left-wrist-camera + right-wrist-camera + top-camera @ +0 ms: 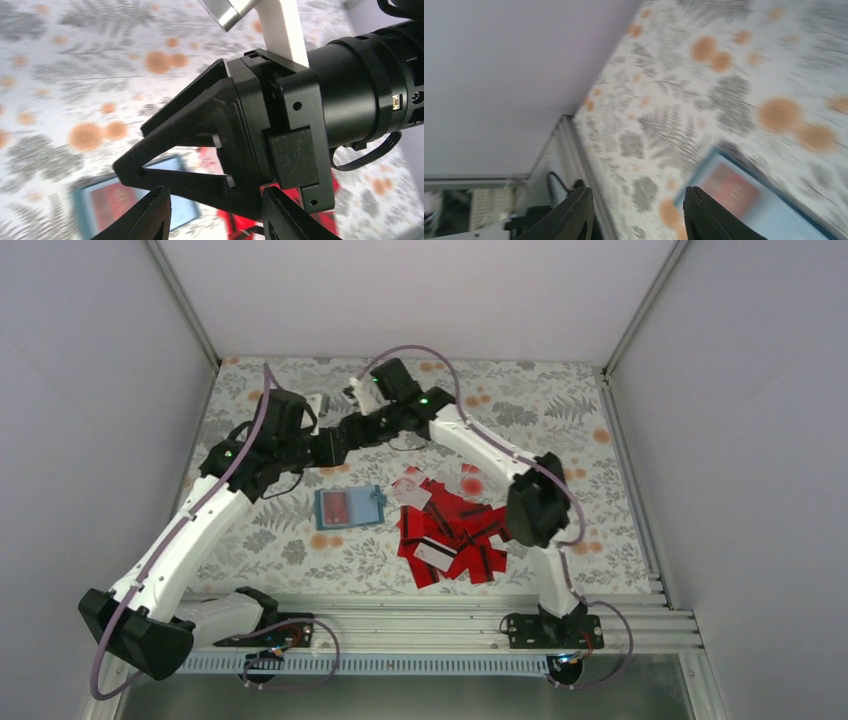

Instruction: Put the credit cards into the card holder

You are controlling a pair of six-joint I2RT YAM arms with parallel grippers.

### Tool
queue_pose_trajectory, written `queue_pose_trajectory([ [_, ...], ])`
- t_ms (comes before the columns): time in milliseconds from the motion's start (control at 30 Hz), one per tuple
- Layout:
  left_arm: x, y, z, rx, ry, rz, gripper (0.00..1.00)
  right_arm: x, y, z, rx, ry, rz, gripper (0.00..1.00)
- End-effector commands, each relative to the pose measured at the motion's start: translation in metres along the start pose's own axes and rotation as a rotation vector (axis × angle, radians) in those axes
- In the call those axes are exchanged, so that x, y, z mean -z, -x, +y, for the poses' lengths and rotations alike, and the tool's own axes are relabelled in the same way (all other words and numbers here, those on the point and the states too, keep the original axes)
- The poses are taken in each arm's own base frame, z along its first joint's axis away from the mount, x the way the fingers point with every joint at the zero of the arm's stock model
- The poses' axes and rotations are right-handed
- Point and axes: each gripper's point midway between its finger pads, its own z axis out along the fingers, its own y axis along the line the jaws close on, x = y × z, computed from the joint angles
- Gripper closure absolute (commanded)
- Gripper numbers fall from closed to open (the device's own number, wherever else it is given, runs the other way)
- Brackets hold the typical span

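Observation:
The teal card holder (348, 507) lies open on the flowered table with a red card in its left pocket; it shows blurred in the left wrist view (125, 200) and in the right wrist view (744, 200). A heap of red credit cards (450, 535) lies just right of it, some with black stripes, a few white. Both grippers hover above the table behind the holder, close together. My left gripper (338, 448) (215, 192) is open and empty, and the right gripper's black body fills its view. My right gripper (365, 428) (636, 190) is open with nothing between its fingers.
White walls close in the table on the left, back and right. A metal rail (430, 620) runs along the near edge by the arm bases. The right arm's elbow (535, 505) hangs over the right side of the card heap.

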Motion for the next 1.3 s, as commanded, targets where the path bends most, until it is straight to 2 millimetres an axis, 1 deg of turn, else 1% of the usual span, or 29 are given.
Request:
queue_pose_trajectory([
  [0, -0.024, -0.018, -0.015, -0.056, -0.107, 0.059, 0.54, 0.080, -0.017, -0.044, -0.060, -0.269, -0.066, 0.53],
  [33, -0.029, -0.024, -0.022, -0.074, -0.142, 0.078, 0.54, 0.091, -0.026, -0.053, -0.076, -0.293, -0.066, 0.53],
  [67, -0.033, -0.030, -0.028, -0.096, -0.172, 0.095, 0.54, 0.099, -0.043, -0.064, -0.097, -0.323, -0.051, 0.52],
  [100, -0.037, -0.039, -0.034, -0.117, -0.197, 0.114, 0.54, 0.110, -0.047, -0.068, -0.097, -0.347, -0.061, 0.52],
  [133, -0.041, -0.047, -0.039, -0.137, -0.213, 0.137, 0.54, 0.115, -0.066, -0.078, -0.116, -0.378, -0.040, 0.52],
  [200, -0.048, -0.064, -0.047, -0.165, -0.239, 0.176, 0.54, 0.126, -0.093, -0.090, -0.144, -0.419, -0.016, 0.50],
  [233, -0.051, -0.073, -0.052, -0.178, -0.255, 0.196, 0.54, 0.130, -0.104, -0.092, -0.154, -0.427, -0.008, 0.48],
  [267, -0.054, -0.082, -0.056, -0.186, -0.269, 0.215, 0.54, 0.131, -0.119, -0.097, -0.173, -0.433, 0.010, 0.48],
  [300, -0.057, -0.091, -0.061, -0.191, -0.281, 0.236, 0.54, 0.135, -0.130, -0.095, -0.184, -0.433, 0.011, 0.48],
  [367, -0.060, -0.106, -0.070, -0.203, -0.300, 0.268, 0.54, 0.136, -0.153, -0.096, -0.222, -0.427, 0.032, 0.47],
  [433, -0.062, -0.118, -0.078, -0.210, -0.312, 0.290, 0.54, 0.139, -0.171, -0.096, -0.259, -0.428, 0.038, 0.47],
  [600, -0.070, -0.154, -0.090, -0.218, -0.335, 0.361, 0.54, 0.148, -0.206, -0.100, -0.368, -0.462, 0.038, 0.46],
  [667, -0.071, -0.165, -0.098, -0.241, -0.351, 0.393, 0.54, 0.150, -0.217, -0.097, -0.433, -0.456, 0.040, 0.46],
  [767, -0.071, -0.181, -0.107, -0.284, -0.354, 0.440, 0.54, 0.149, -0.230, -0.086, -0.506, -0.405, 0.046, 0.45],
  [900, -0.074, -0.199, -0.113, -0.300, -0.358, 0.483, 0.54, 0.154, -0.245, -0.083, -0.583, -0.406, 0.038, 0.39],
  [1000, -0.076, -0.212, -0.113, -0.294, -0.366, 0.529, 0.54, 0.150, -0.252, -0.082, -0.626, -0.373, 0.032, 0.38],
  [1067, -0.078, -0.222, -0.111, -0.297, -0.364, 0.555, 0.54, 0.147, -0.256, -0.084, -0.654, -0.362, 0.030, 0.35],
  [1167, -0.081, -0.233, -0.113, -0.313, -0.369, 0.578, 0.54, 0.143, -0.261, -0.085, -0.687, -0.346, 0.038, 0.33],
  [1267, -0.086, -0.238, -0.118, -0.347, -0.374, 0.585, 0.53, 0.138, -0.265, -0.082, -0.714, -0.306, 0.045, 0.26],
])
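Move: The white card, lying on the near part of the red card pile, is about 13 cm back, 24 cm right and 26 cm below the left gripper. From the right gripper it is roughly 17 cm back, 20 cm right and 21 cm down. The open card holder lies 3 cm back and 5 cm right of the left gripper, 7 cm straight back from the right one; the pale card at the pile's far left corner is 14 cm right of the right gripper, 3 cm back. Bring both empty grippers off the space above the card holder to the white card. Sweep the right one about 25 cm right, nearly level at first, then back and down, widening its fingers and tipping them steeper. Swing the left one right, down and back, yawing some 35 degrees clockwise and dipping its tips, with its opening unchanged. End with both above the table, short of the cards. ##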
